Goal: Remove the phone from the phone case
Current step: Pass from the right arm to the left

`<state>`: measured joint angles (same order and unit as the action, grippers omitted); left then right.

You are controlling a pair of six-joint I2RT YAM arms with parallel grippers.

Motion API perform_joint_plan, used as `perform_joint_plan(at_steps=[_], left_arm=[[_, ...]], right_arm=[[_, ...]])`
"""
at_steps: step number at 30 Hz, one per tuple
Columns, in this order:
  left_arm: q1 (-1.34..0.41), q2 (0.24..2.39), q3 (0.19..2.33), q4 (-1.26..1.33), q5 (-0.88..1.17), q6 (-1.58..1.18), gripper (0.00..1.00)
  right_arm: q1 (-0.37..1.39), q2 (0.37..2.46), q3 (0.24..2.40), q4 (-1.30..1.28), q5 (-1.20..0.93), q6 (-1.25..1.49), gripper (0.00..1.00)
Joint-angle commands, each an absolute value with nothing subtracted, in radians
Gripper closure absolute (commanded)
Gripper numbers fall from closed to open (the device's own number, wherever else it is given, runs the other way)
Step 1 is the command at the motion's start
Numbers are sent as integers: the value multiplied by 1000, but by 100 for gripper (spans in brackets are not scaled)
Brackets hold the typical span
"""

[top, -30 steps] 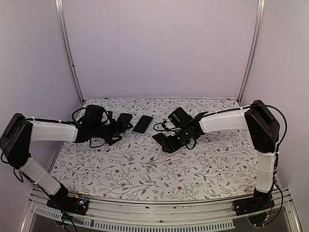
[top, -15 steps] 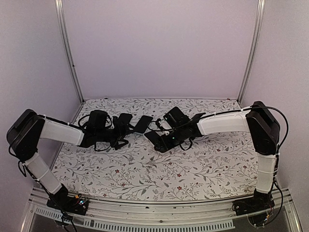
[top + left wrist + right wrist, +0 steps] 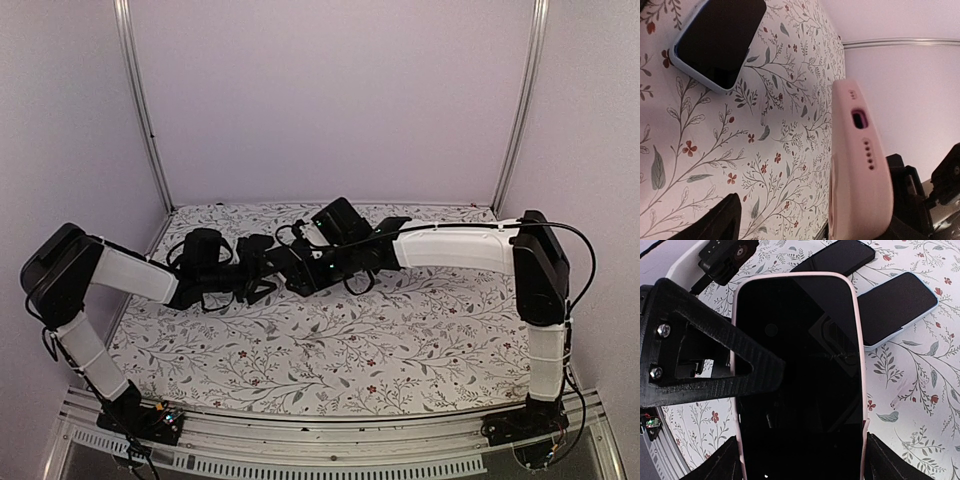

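In the right wrist view, the phone has a dark screen and sits in a pink phone case. My right gripper is shut on it, one finger pressed on each long side. The phone is held above the table, screen facing that camera. One black finger of my left gripper lies across the screen's left part. In the left wrist view the case is edge-on, showing its port and speaker holes. It sits by the right finger of my left gripper. That gripper is open, with a wide gap to its other finger.
Two more phones lie flat on the floral table: one in a light blue case, and a black one beside it. Both arms meet a little left of the table's centre. Metal frame posts stand at the rear corners.
My right arm has carried the cased phone leftward to the left gripper. The left gripper has come in over the phone, and its jaws have narrowed a little.
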<state>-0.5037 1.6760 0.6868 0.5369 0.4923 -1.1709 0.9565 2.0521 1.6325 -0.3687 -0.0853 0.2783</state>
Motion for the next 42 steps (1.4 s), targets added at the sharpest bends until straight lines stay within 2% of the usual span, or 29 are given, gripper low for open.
perform_joint_plan(at_steps=[1, 18, 22, 27, 33, 37, 42], left_arm=[[-501, 1691, 678, 608, 531, -1183, 24], [-475, 1710, 673, 678, 568, -1206, 88], [-475, 1695, 667, 675, 564, -1201, 100], [-474, 1669, 673, 659, 562, -1193, 100], [-467, 1608, 677, 617, 542, -1161, 100], [-460, 1564, 674, 599, 524, -1138, 100], [-438, 1511, 669, 578, 508, -1109, 100]], right_arm=[[970, 2081, 1704, -368, -70, 292, 58], [995, 2106, 1763, -421, -31, 267, 58], [996, 2103, 1768, -423, -28, 263, 58], [996, 2102, 1769, -430, -16, 261, 51], [996, 2093, 1763, -437, -5, 264, 19], [996, 2080, 1757, -433, 41, 265, 2], [996, 2054, 1732, -416, 100, 265, 1]])
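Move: The phone in its pink case, held by the right fingers, already stands between the left hand's open fingers: its middle is some 2 cm ahead, 3 cm to the right and 1 cm below that hand. From the right hand, its middle is about 4 cm left, 2 cm ahead and 3 cm higher. On the table roughly 10 cm below the left hand, the blue-edged phone lies about 11 cm ahead and 3 cm right, the black phone 12 cm ahead and 8 cm left. The left fingers close from wide open and pinch the cased phone across its thickness, one on the screen, while the hand eases up about 1.5 cm. The right hand, first settling about 1 cm left and down, keeps its hold on the phone's long edges, then opens fully and lets go as the left hand lifts on, rising some 3.5 cm in all. ##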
